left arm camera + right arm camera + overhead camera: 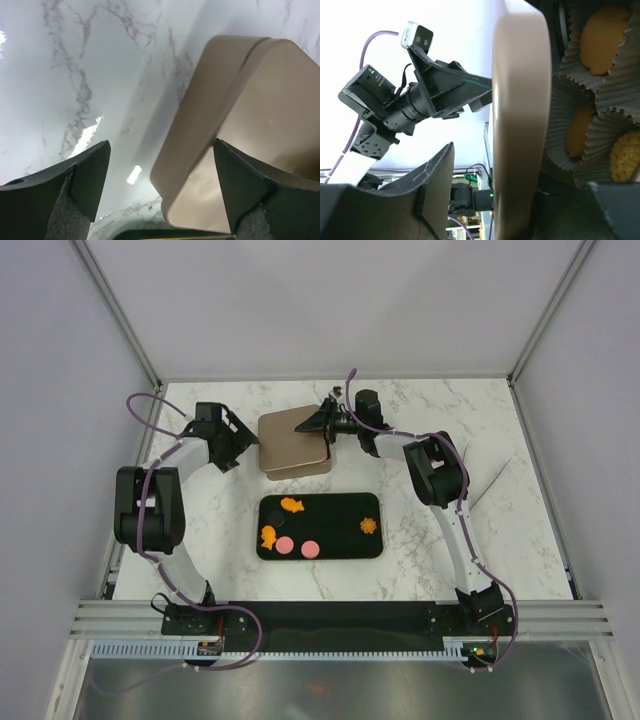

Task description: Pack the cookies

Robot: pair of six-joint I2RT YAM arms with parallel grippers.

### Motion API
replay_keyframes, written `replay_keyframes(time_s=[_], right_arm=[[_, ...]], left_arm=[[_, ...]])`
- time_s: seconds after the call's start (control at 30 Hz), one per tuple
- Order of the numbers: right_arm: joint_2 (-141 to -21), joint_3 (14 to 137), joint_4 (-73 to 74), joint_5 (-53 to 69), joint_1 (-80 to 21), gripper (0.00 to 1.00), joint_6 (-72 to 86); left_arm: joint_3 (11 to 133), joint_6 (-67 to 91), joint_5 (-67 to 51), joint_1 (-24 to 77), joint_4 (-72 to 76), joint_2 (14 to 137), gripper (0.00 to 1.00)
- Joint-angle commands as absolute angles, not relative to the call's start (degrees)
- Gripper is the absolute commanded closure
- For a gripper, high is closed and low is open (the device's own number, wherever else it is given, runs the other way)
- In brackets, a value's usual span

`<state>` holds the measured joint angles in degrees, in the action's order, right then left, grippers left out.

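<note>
A tan box (300, 468) stands behind the black tray (372, 504), its lid (290, 435) slightly askew. My right gripper (326, 422) is open at the lid's far right corner. The lid's rim (520, 100) stands between the jaws, with a gap to the left finger (437, 185). Past the rim, orange cookies (605, 32) lie in grey paper cups (570, 95) inside the box. Several more cookies lie on the tray: two orange fish (292, 505), two pink discs (285, 545) and an orange flower (368, 526). My left gripper (236, 445) is open and straddles the box's near left corner (175, 195).
White marble tabletop (430, 550) lies all round, with enclosure walls on three sides. The left arm's camera (417, 35) and wrist (395, 110) show beyond the lid in the right wrist view. The tray's edge (175, 234) shows just below the left fingers.
</note>
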<state>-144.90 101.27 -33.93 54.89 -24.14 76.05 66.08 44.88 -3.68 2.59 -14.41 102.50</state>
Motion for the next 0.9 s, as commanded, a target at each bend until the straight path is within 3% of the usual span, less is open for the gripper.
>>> replay_keyframes(time_s=[0.0,0.53,0.87], right_arm=[[-141.68,99.67,-35.42,53.09,-23.38,0.49,74.09],[-138.78,97.65,-31.38,52.12,-23.03,0.48,70.40],[-135.97,98.53,-21.37,49.66,-22.68,0.48,62.49]], left_arm=[[67.77,43.16,-9.57,3.08,-9.86,102.57,0.08],[65.66,44.21,-24.34,3.60,2.98,108.10,0.07],[64.25,45.26,-26.02,3.69,6.15,108.02,0.09]])
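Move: The lid lies loosely over the cookie box, its middle about 12 cm to the left hand's right, 3 cm ahead and 3 cm below; the box's middle is about 12 cm right, 3 ahead and 6 below. Nearer the robot, the fish cookie is some 12 cm right and 13 back from that hand, 8 below. From the right hand, whose fingers straddle the lid, its middle is about 5 cm left, 3 back and 1 below. The lid's left edge is what the open left hand goes for: it swings about 6.5 cm right and some 2 forward, arching up a couple of centimetres and dipping again, while rolling its left side down and turning clockwise, roughly 15 degrees each. The right hand keeps its half-open fingers above and beneath the lid, easing about 1.5 cm right with a slight roll. ##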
